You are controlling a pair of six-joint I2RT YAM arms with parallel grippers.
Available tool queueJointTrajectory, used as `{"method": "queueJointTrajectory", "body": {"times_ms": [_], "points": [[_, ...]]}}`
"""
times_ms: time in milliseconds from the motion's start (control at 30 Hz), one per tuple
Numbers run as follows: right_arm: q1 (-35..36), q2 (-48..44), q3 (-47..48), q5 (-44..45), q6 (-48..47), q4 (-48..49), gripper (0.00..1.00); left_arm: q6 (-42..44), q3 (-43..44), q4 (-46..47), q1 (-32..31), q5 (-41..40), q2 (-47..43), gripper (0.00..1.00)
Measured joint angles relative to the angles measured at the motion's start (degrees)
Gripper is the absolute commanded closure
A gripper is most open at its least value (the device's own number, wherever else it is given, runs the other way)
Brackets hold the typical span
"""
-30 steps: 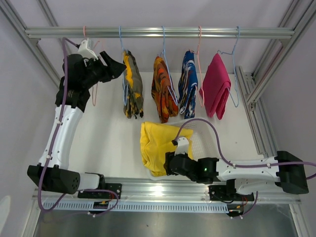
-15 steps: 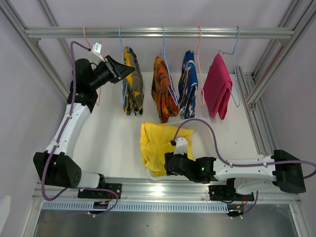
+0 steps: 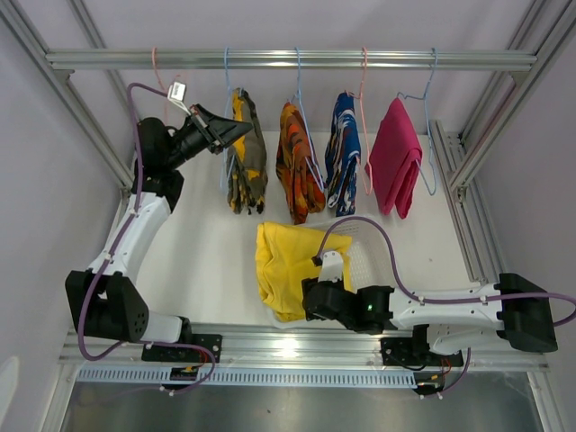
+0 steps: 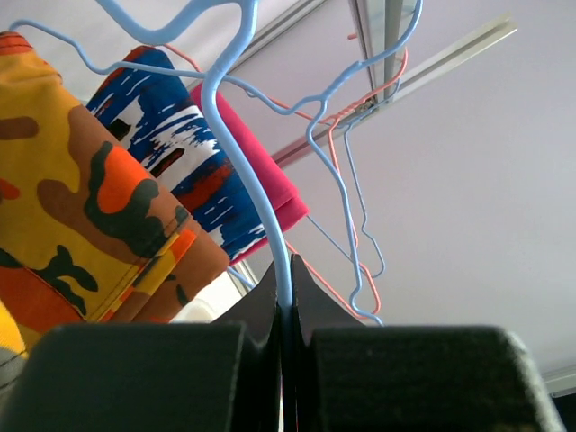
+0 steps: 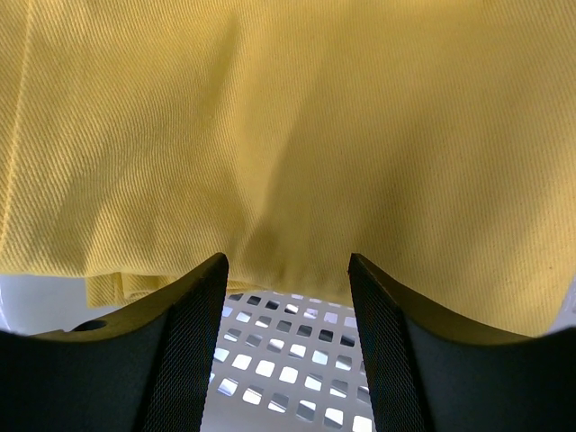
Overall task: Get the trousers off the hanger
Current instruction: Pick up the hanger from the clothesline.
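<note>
Four trousers hang on hangers from the rail: camouflage (image 3: 245, 166), orange-black (image 3: 297, 166), blue-white-red (image 3: 345, 153) and magenta (image 3: 394, 157). My left gripper (image 3: 236, 131) is raised beside the camouflage trousers (image 4: 81, 207). In the left wrist view this gripper (image 4: 288, 270) is shut on the wire of the light blue hanger (image 4: 241, 153). The yellow trousers (image 3: 283, 265) lie draped over the white perforated basket (image 3: 364, 256). My right gripper (image 3: 311, 297) is low at their near edge. It (image 5: 288, 270) stands open over the basket (image 5: 288, 360), empty, with the yellow cloth (image 5: 288, 117) just ahead.
The metal rail (image 3: 288, 59) spans the back. An empty pink hanger (image 3: 154, 61) hangs at its left end. Aluminium frame posts (image 3: 468, 153) run along both sides, and a slotted rail (image 3: 288, 342) lies at the near edge by the arm bases.
My left arm swung right from the empty pink hanger to the camouflage trousers' hanger, and its jaws closed on the blue wire. The right arm stayed put.
</note>
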Motion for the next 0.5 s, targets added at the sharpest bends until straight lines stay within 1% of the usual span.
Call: {"method": "queueJointTrajectory", "body": {"times_ms": [133, 367, 500], "points": [[0.0, 0.0, 0.0, 0.0, 0.2, -0.2, 0.39, 0.0, 1.3, -2.3, -0.9, -0.5, -0.5, 1.00], [0.6, 0.0, 0.9, 0.1, 0.2, -0.5, 0.39, 0.8, 10.5, -9.7, -2.2, -1.6, -0.5, 1.00], [1.0, 0.0, 2.0, 0.2, 0.1, -0.9, 0.39, 4.0, 14.2, -15.5, -2.8, -3.4, -1.0, 1.00]]}}
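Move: My left fingers are already shut on the near shoulder of the blue hanger. Its hook hangs on the clothesline about 10 cm ahead, 2 cm to the left and 10 cm above them. The grey-and-yellow trousers hang some 5 cm ahead, 2 cm right and 10 cm below; the orange camouflage trousers are about 13 cm right, 5 cm ahead and 10 cm below. From my right hand the hook is roughly 36 cm ahead, 16 cm left and 42 cm up. Keeping my closed grip on the hanger, I lift it with my left hand by about 6 cm, slowly at first and then briskly, to raise the hook off the clothesline, while easing back towards myself by nearly 2 cm. The wrist hardly turns, and my fingers stay shut throughout. ##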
